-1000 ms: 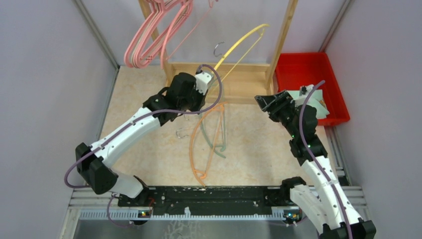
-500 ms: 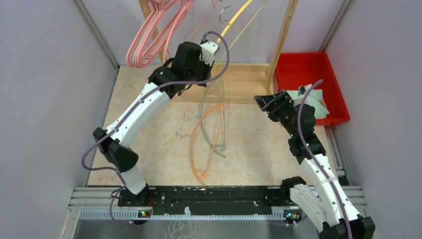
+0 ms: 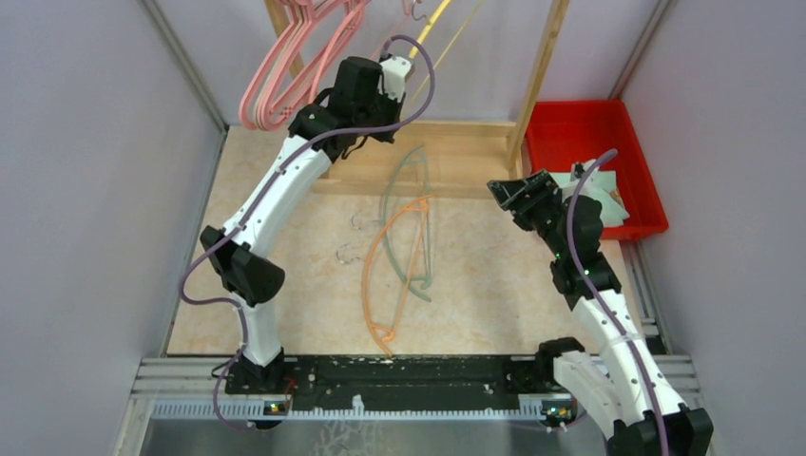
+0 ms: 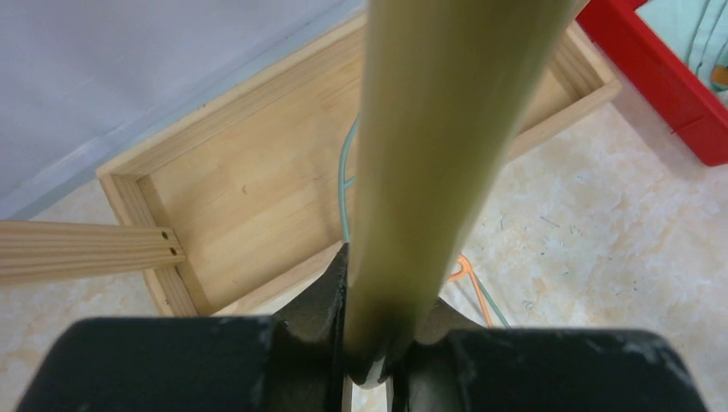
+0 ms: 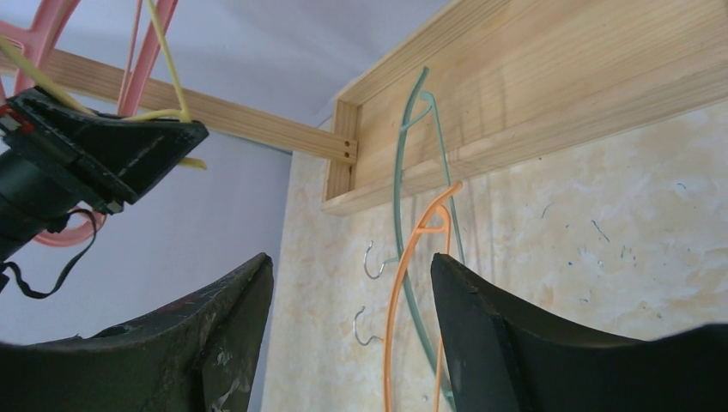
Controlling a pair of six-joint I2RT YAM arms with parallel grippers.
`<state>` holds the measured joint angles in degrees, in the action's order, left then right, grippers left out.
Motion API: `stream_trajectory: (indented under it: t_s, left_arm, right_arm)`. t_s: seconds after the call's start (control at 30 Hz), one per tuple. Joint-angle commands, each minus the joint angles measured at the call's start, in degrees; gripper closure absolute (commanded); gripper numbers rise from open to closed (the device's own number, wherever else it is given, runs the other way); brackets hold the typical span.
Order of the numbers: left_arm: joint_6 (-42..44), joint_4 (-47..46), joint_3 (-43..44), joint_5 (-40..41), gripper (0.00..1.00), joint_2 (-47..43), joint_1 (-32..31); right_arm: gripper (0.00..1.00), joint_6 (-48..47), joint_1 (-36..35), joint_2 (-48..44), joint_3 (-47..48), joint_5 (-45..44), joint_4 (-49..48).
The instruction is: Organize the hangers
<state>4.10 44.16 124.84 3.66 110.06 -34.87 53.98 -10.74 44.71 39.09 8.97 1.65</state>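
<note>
My left gripper (image 3: 404,59) is raised high by the wooden rack, shut on a yellow hanger (image 3: 439,17) that runs up out of the top external view. In the left wrist view the yellow hanger (image 4: 429,172) fills the space between the closed jaws of the left gripper (image 4: 382,343). Several pink hangers (image 3: 285,76) hang from the rack at the upper left. An orange hanger (image 3: 385,266) and a pale green hanger (image 3: 415,204) lie crossed on the floor. My right gripper (image 3: 506,193) stands open to their right, with the orange hanger (image 5: 403,283) seen between its fingers (image 5: 515,343), untouched.
The rack's wooden base frame (image 3: 475,152) lies at the back, with its upright post (image 3: 542,66) on the right. A red bin (image 3: 589,142) holding pale items sits at the back right, just behind my right arm. Grey walls close in both sides.
My left arm has lifted the yellow hanger up and back, toward the top of the rack. The right arm and the floor hangers have stayed still.
</note>
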Motion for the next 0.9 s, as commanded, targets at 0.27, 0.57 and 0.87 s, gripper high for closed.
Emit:
stream_trajectory:
  t_s: [0.27, 0.57, 0.87]
  left_arm:
    - [-3.23, -0.1, 13.84, -5.63, 1.0, 6.55, 3.01]
    - [-7.89, -1.21, 20.59, -9.07, 1.0, 10.23, 5.49]
    - [-11.36, -1.17, 21.57, -15.16, 1.0, 12.39, 8.5]
  right_arm:
    - [0.33, 0.25, 0.62, 2.12, 1.42, 1.62, -5.25]
    - [0.34, 0.34, 0.99, 2.31, 0.76, 1.92, -5.63]
    - [0.35, 1.2, 1.06, 2.23, -0.16, 1.99, -5.92]
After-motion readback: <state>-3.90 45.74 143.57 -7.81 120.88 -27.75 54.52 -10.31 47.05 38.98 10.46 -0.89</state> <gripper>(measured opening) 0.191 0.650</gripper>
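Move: The yellow hanger, already clamped by one shoulder end in the left hand, is headed for the rack's rail, about 13 cm ahead and 28 cm above. The bunch of pink hangers centres some 15 cm left, 8 cm farther out and 18 cm up. The wooden tray's middle lies about 13 cm ahead, 8 cm right and 31 cm below. From the empty right hand, that part of the rail is roughly 27 cm ahead, 23 cm left and 32 cm up. The yellow hanger is carried towards the rail by the left hand, whose fingers keep their grip: first a small rise, then about 5 cm forward with a slight dip, and finally a rise to end about 3 cm higher. As the hand advances, it rolls some 15 degrees, left side down, swinging the hanger's upper part left towards the pink hangers. ##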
